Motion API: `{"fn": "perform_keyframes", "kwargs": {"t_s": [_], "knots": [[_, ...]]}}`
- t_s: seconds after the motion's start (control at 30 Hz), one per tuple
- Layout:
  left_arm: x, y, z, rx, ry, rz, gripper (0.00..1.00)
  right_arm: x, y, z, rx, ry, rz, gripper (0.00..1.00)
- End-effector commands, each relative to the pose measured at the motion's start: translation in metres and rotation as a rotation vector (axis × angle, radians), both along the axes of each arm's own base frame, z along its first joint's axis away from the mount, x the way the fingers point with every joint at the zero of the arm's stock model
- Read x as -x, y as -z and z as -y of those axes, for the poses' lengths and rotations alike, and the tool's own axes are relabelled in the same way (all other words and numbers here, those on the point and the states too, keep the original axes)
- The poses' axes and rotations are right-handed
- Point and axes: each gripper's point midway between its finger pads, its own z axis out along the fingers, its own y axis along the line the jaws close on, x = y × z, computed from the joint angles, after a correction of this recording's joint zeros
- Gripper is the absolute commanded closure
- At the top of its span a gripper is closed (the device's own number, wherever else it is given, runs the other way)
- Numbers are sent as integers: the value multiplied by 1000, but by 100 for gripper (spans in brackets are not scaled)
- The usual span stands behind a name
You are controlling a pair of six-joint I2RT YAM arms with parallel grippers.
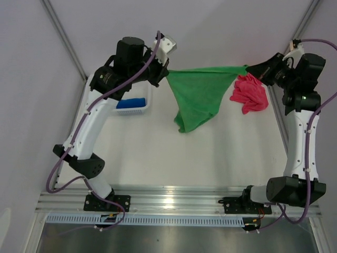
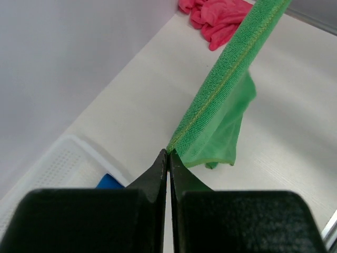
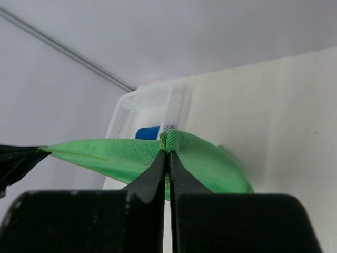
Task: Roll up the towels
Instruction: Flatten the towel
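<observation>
The green towel (image 1: 199, 95) hangs stretched in the air between both arms, its top edge taut and its lower part drooping to a point above the table. My left gripper (image 1: 166, 73) is shut on the towel's left corner (image 2: 172, 147). My right gripper (image 1: 249, 68) is shut on the right corner (image 3: 169, 141). The pink towel (image 1: 249, 93) lies crumpled on the table at the far right, also seen as pink towel (image 2: 218, 18). The blue towel (image 1: 130, 103) lies inside the white basket (image 1: 149, 99), and shows as blue towel (image 3: 147, 133) and blue towel (image 2: 109, 182).
The white basket (image 3: 126, 113) stands at the far left near the left arm's elbow. Grey walls close in on the left, back and right. A metal rail (image 1: 174, 203) carrying both arm bases runs along the near edge.
</observation>
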Motion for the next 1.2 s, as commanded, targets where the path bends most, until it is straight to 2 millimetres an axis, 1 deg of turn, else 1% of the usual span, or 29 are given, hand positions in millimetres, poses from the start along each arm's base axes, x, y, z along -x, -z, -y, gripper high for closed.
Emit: {"fn": "perform_keyframes", "kwargs": {"t_s": [0.0,0.07,0.1,0.17,0.2,0.23,0.27,0.3,0.4,0.43,0.53,0.57,0.6,0.63,0.67,0.7,0.73,0.77,0.8,0.83,0.87,0.9,0.93,0.97,1.0,1.03,1.1,1.13,1.17], "knots": [[12,-52,-40,-19,-78,149,99,38,-67,-11,-2,-41,157,100],[10,-77,-50,-19,-116,233,99,46,-94,-16,12,-62,232,100],[16,-111,-58,21,-132,331,99,53,-120,-21,28,-80,297,100],[18,-133,-65,42,-153,399,99,59,-144,-27,43,-104,356,100],[22,-153,-78,54,-200,462,99,68,-164,-31,54,-116,410,100],[24,-159,-82,54,-211,480,99,66,-166,-33,54,-125,415,100],[26,-164,-85,57,-221,496,99,69,-171,-37,57,-148,433,100],[26,-162,-87,50,-229,492,99,69,-171,-38,53,-152,434,100],[24,-150,-85,37,-226,451,99,59,-158,-38,29,-154,390,100],[20,-138,-81,23,-221,421,99,52,-146,-36,20,-151,358,100],[11,-125,-77,22,-216,378,99,34,-131,-31,-8,-130,311,100],[4,-123,-79,22,-231,374,99,21,-122,-30,-24,-126,288,100],[-6,-116,-77,21,-243,357,99,13,-120,-27,-34,-112,278,100],[-13,-115,-80,24,-256,359,99,4,-117,-26,-45,-110,272,100],[-22,-117,-85,35,-280,368,99,-14,-113,-24,-53,-109,279,100],[-36,-109,-84,28,-290,353,99,-24,-111,-24,-81,-107,266,100],[-43,-107,-84,25,-297,356,99,-36,-109,-26,-92,-110,266,100],[-53,-109,-88,31,-321,374,99,-43,-123,-28,-91,-117,315,100],[-60,-111,-91,33,-337,387,99,-73,-105,-27,-109,-112,270,100],[-74,-102,-89,22,-348,379,99,-84,-106,-34,-122,-125,276,100],[-85,-102,-95,25,-375,389,99,-97,-105,-36,-126,-127,279,100],[-92,-118,-100,53,-403,439,99,-119,-107,-37,-130,-126,299,100],[-109,-111,-104,46,-430,443,99,-130,-109,-42,-139,-127,309,100],[-113,-122,-108,65,-451,478,99,-143,-113,-37,-151,-95,326,100],[-118,-138,-115,87,-483,539,99,-138,-142,-36,-156,-87,411,100],[-129,-135,-114,81,-494,548,99,-160,-132,-33,-185,-77,413,100],[-132,-149,-117,84,-500,610,99,-171,-141,-24,-220,-27,459,100],[-131,-161,-118,101,-500,656,99,-173,-147,-20,-231,-10,495,100],[-135,-162,-116,89,-493,672,99,-175,-151,-16,-231,22,513,100]]}}
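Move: Hanging from both hands' shut fingers, the green towel has its middle about 13 cm to the left hand's right, level with it fore and aft and some 20 cm below. The blue roll lies about 14 cm ahead of the left hand, 23 cm left and 39 cm down, in the white basket, whose middle is some 20 cm ahead and 31 cm left. From the right hand the green towel's middle is about 16 cm left, 2 cm back and 20 cm down; the red towel lies roughly 18 cm ahead, 16 cm right and 40 cm down. Flicking the green towel open, both hands keep their pinch on its two top corners and swing up about 15 cm, drawing back a little and drifting left, the fingers tipping up some 25 degrees. They then sweep forward, the left by about 18 cm and the right by about 26 cm, sinking 8 to 10 cm as they go, while the left turns counter-clockwise. The top edge stays stretched between them. ##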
